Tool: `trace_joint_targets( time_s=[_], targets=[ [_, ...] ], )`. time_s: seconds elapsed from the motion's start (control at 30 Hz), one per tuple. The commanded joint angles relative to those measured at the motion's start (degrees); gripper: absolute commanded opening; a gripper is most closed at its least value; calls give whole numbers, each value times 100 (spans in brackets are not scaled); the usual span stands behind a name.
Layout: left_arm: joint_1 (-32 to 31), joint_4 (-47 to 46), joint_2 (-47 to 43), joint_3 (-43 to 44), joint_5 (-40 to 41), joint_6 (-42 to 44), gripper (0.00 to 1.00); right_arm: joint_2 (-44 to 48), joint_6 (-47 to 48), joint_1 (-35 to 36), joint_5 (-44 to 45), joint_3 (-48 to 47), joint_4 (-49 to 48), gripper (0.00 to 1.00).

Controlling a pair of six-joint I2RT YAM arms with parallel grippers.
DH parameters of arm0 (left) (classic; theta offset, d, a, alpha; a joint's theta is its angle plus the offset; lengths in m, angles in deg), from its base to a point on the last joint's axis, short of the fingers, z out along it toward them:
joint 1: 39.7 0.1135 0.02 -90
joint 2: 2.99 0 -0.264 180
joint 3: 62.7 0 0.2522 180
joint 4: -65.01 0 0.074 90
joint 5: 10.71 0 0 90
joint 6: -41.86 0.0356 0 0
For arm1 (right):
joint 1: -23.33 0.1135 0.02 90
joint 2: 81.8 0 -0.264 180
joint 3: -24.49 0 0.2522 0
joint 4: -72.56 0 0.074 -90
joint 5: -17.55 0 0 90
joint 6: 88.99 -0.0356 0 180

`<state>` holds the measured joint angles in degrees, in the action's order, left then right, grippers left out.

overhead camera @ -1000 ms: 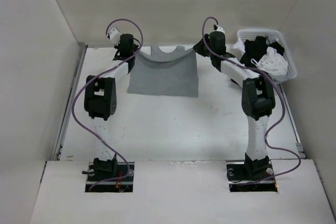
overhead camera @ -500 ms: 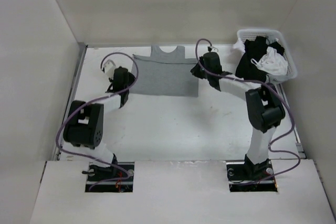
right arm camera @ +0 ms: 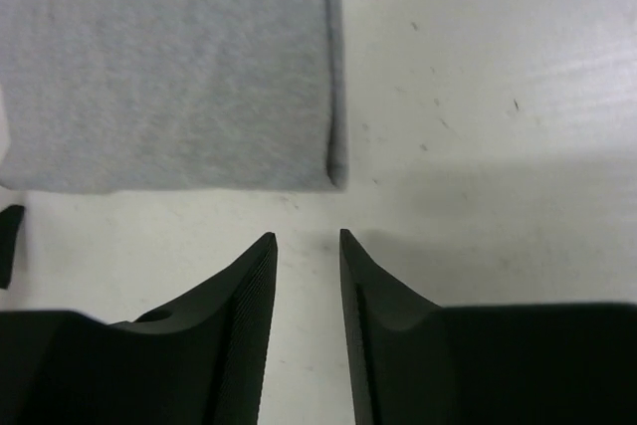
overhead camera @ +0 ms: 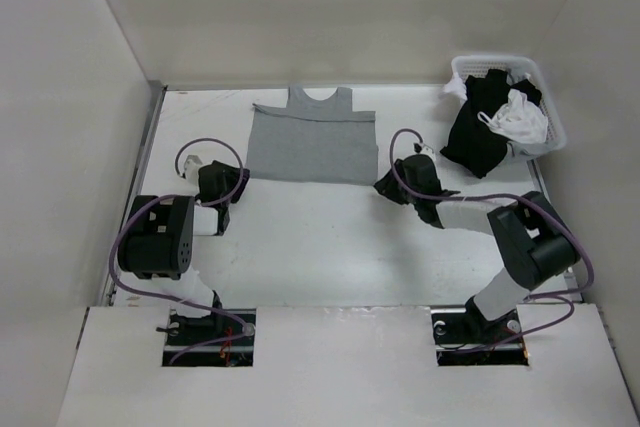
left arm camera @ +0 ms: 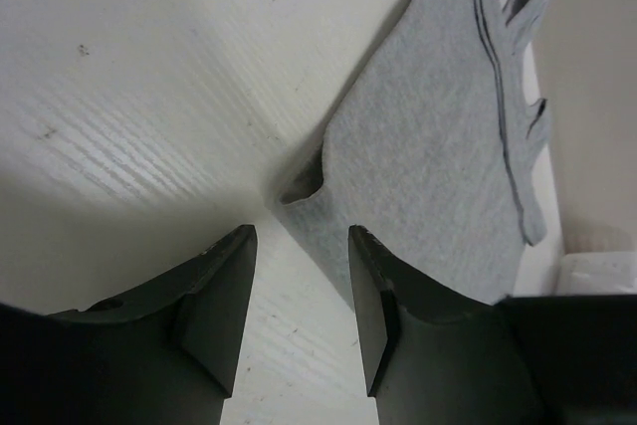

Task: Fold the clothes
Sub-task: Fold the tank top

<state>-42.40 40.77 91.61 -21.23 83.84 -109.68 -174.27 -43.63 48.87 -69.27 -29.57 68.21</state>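
The clothes, a light grey tank top, lie flat at the far middle of the table, with the straps and neck at the far edge. My left gripper is just off the top's near left corner. It is open in the left wrist view, with only table between the fingers and the grey fabric ahead. My right gripper is by the near right corner. It too is open, a little short of the cloth's folded edge.
A white basket stands at the far right, holding black garments that spill over its side and a small white garment. White walls close in the table on the left, back and right.
Both arms have drawn back from the far edge toward the near corners of the top. Both grippers have opened and let the cloth go, and it now lies flat.
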Motion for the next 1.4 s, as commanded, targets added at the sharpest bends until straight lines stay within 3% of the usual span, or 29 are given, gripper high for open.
trace_joint_targets(
  time_s=[0.0, 0.23, 0.53, 0.73, 0.9, 1.07, 1.2, 1.37],
  targets=[
    [46, -532, 286, -186, -359, -402, 40, -139, -360, 8, -194, 249, -912, 38],
    [28, -533, 427, -46, -210, -376, 20, -772, -879, -89, -380, 294, -1546, 40],
    [-33, -357, 629, 235, 27, -420, 10, -984, -1249, -142, -72, 136, -1688, 36],
    [-68, -357, 550, 288, 177, -394, 4, -1124, -1310, -150, -28, -48, -1600, 24],
    [-86, -410, 524, 314, 221, -376, 0, -1151, -1363, -142, 244, -189, -1494, 21],
    [-191, -463, 489, 367, 370, -306, 0, -1221, -1363, -124, 446, -321, -1406, 3],
    [-244, -446, 50, 262, 467, -184, 0, -950, -1275, -124, 648, -129, -1476, 0],
    [-411, 37, -1205, 78, 748, 185, 0, -37, -959, -10, 912, 293, -1398, 0]
  ],
)
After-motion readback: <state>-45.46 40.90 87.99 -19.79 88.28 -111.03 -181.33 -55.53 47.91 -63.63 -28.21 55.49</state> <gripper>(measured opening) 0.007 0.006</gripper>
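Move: The tank top's left hem corner lies about 1 cm ahead, 1 cm right and 2 cm below the left hand; its neckline is some 24 cm ahead and 19 cm right. The right hem corner is about 3 cm ahead, 1 cm left and 3 cm below the right hand, the neckline some 26 cm ahead and 15 cm left. The black clothing lies roughly 16 cm ahead and 27 cm right of the right hand. Lower the right gripper about 2.5 cm, then slide it forward some 5 cm to the tank top's right hem corner, left side rolling up and fingers swinging about 10 degrees clockwise, and shut on the corner. Sink the left gripper 1 cm, easing slightly forward, close it on the hem by the left corner, then start raising both, the left by some 4.5 cm. ##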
